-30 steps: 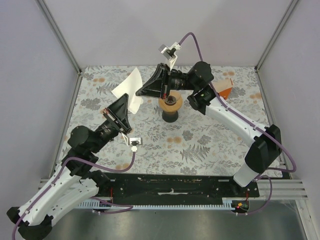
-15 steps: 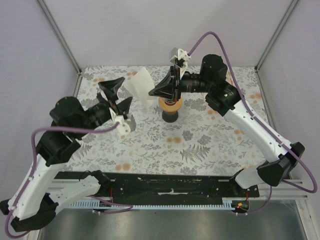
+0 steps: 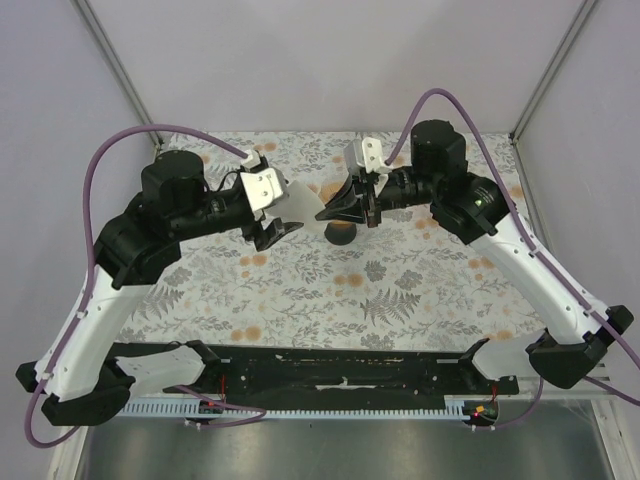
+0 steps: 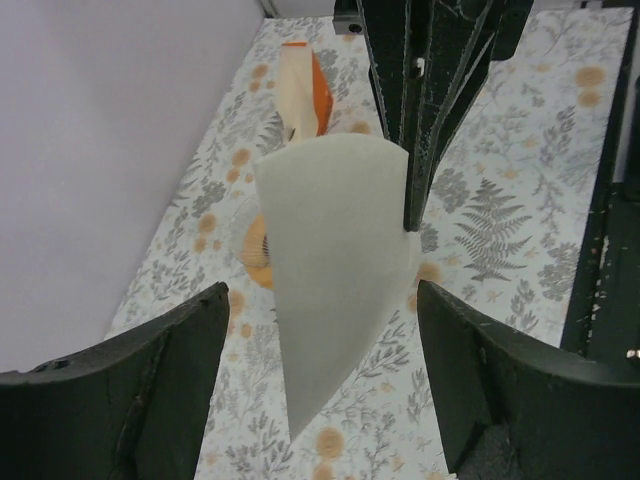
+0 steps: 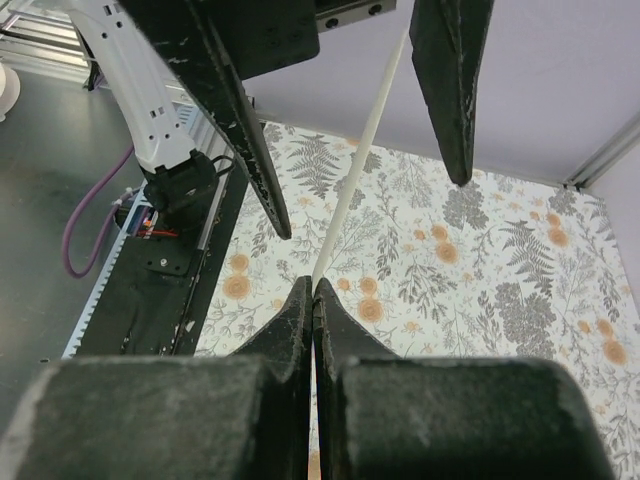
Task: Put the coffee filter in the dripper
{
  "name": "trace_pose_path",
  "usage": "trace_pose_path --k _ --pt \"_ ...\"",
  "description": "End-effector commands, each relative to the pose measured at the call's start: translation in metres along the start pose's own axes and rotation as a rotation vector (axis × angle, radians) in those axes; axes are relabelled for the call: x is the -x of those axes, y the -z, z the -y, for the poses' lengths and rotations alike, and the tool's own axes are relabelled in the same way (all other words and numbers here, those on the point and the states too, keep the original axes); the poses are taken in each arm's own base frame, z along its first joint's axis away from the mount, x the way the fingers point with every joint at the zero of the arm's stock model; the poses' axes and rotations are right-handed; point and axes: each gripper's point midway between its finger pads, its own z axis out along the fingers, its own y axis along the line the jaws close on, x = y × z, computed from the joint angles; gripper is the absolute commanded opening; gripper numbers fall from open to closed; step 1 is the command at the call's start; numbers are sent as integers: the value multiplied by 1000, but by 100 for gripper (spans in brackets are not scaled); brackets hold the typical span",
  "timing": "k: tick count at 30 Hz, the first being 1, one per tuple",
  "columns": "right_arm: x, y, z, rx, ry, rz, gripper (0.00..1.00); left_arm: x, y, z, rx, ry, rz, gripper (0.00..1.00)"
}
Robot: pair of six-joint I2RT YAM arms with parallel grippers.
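Note:
The white coffee filter hangs in the air, point down, above the flowered table. My right gripper is shut on its edge; in the right wrist view the coffee filter shows edge-on as a thin white strip. My left gripper is open, its jaws wide on either side of the filter and not touching it. The orange dripper peeks out behind the filter. From above, the coffee filter sits between the left gripper and the right gripper, and the dripper's orange top and dark base show.
An orange-and-white box lies on the table beyond the dripper, near the back wall. The black base rail runs along the near edge. Both arms crowd the middle of the flowered table, and purple cables arc above them.
My left gripper has opened and let go of the filter, and its arm has swung toward the centre. The right gripper keeps the filter and has pulled back over the dripper.

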Motion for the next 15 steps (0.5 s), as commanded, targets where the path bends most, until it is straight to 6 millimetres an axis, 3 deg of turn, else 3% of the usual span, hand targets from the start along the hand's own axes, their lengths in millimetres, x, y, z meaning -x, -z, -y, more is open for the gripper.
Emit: trace_pose_path --k 1,4,10,15 --pt "12 9 -17 43 82 14 0 25 5 20 -104 132 78 79" --pt "19 10 -18 45 90 26 0 22 1 30 -168 152 77 65" --pt "28 9 -22 72 98 56 0 18 -5 48 -263 203 78 62" --pt "30 6 -26 92 86 65 0 18 -4 50 -274 195 82 32"
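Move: The coffee filter stands between my hands: its middle is about 4 cm to the right of my open left hand and 1 cm ahead, roughly level. My right hand already pinches its right-hand edge; the middle lies some 3 cm to that hand's left and 1 cm ahead. The dripper stands about 11 cm ahead of my left hand, 8 cm to its right and roughly 32 cm below. With my left hand I swing about 4 cm back and to the right to bring the filter between its fingers, turning the wrist some 15 degrees so they point more squarely right and a little lower. I narrow those fingers to about half their gap without shutting them. My right hand keeps its pinch and eases about 2 cm back. ##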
